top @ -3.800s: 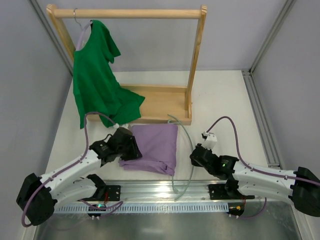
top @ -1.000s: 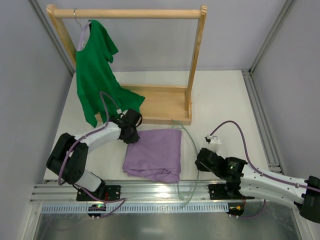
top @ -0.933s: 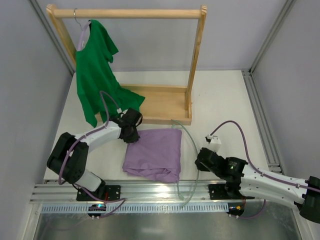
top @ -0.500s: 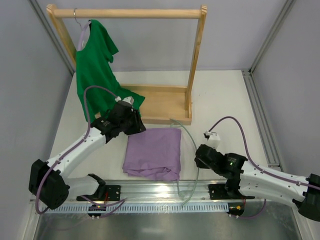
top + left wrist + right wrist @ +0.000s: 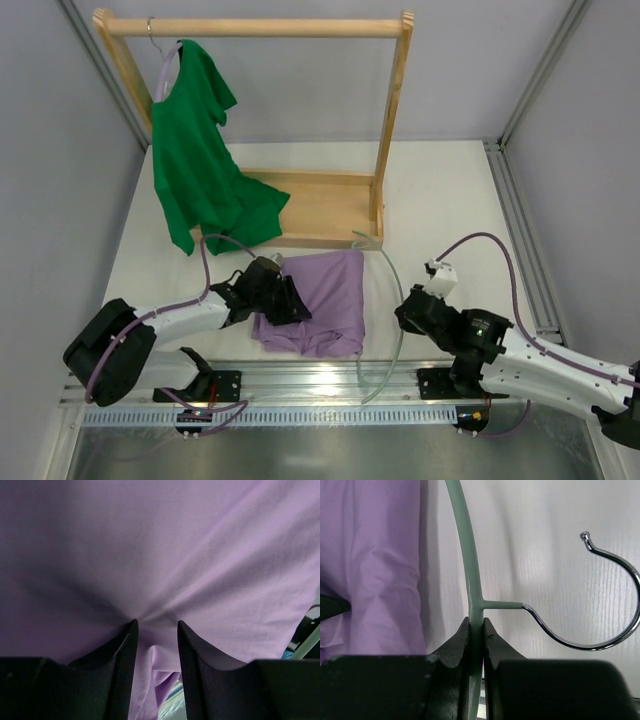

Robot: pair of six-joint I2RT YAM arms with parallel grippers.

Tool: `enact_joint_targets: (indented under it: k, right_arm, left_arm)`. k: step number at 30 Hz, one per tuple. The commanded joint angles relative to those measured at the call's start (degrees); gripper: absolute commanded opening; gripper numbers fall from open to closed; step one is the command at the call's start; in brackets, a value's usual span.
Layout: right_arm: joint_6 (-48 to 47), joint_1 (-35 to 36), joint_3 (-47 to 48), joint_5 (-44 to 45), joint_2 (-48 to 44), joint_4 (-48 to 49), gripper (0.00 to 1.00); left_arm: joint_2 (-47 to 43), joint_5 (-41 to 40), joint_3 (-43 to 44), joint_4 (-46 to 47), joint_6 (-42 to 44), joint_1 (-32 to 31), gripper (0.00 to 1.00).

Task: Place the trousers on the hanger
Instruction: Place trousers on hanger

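The lilac trousers (image 5: pixel 335 285) lie folded on the table in front of the rack. My left gripper (image 5: pixel 298 305) is pushed into their near left part. In the left wrist view its fingers (image 5: pixel 124 650) stand apart, open, with a loose fold of the trousers (image 5: pixel 165 555) between them that does not fill the gap. The pale grey-green hanger (image 5: pixel 394 290) arcs along the right side of the trousers. My right gripper (image 5: pixel 408 312) is shut on the hanger (image 5: pixel 469 555) just below its neck, where the right gripper (image 5: pixel 476 626) pinches the thin bar. The metal hook (image 5: pixel 620 630) points right.
A wooden rack (image 5: pixel 398 120) stands at the back, with its base (image 5: pixel 325 205) just beyond the trousers. A dark green T-shirt (image 5: pixel 195 170) hangs from it on a lavender hanger (image 5: pixel 166 68). A metal rail (image 5: pixel 330 385) runs along the near edge.
My left gripper has moved from the far left corner of the trousers, opened wider and come down on their near left part. The hanger has shifted slightly right with the right gripper.
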Motion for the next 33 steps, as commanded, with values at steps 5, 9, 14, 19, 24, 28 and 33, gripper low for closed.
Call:
enact_joint_targets:
  k: [5, 9, 14, 19, 24, 28, 33]
  right_arm:
    - [1.8, -0.1, 0.1, 5.7, -5.8, 0.8, 0.04]
    - [2.7, -0.1, -1.7, 5.0, -4.7, 2.5, 0.04]
    - [3.5, 0.0, -4.6, 4.7, -6.4, 2.5, 0.04]
    - [3.5, -0.1, -5.6, 3.7, -7.7, 2.0, 0.03]
    - [3.3, -0.1, -2.6, 5.7, -7.9, -3.0, 0.04]
    - [2.5, -0.1, -1.7, 6.5, -8.4, -3.3, 0.04]
    - [2.3, -0.1, -1.2, 6.3, -7.7, -3.0, 0.04]
  left_arm:
    - [5.5, -4.1, -2.8, 3.2, -4.3, 0.2, 0.38]
    - [3.4, -8.7, 3.4, -7.1, -0.9, 0.3, 0.38]
    - [-1.0, -15.7, 15.0, -21.4, 5.3, 0.1, 0.40]
    - [-2.4, -20.3, 27.0, -32.5, 10.4, 0.0, 0.43]
    - [-3.3, -19.4, 23.3, -36.1, 10.3, -0.2, 0.31]
    - [-9.7, -20.9, 15.8, -36.7, 6.7, -1.2, 0.19]
    - [-7.0, -25.6, 11.7, -37.7, 5.1, -1.0, 0.12]
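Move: My left hand's fingertips are already pressed into the folded trousers. The left edge, where I go next, lies about 9 cm to their left and level fore and aft; the trousers' middle is some 3 cm ahead and 2 cm right. The hanger's neck, in my right hand, is about 23 cm to my left hand's right and 6 cm higher. From my right hand, the trousers' right fold lies roughly 8 cm left, 2 cm ahead and 6 cm below. With my left hand I press on the cloth and nudge it slightly forward and right, then lift clear about 10 cm, reaching forward, before coming back, left and down to the left edge, fingers nearly closing as the wrist rolls some 25 degrees to point down. My right hand keeps its grip on the hanger and draws it right, away from the rack's left side, sinking a little. ##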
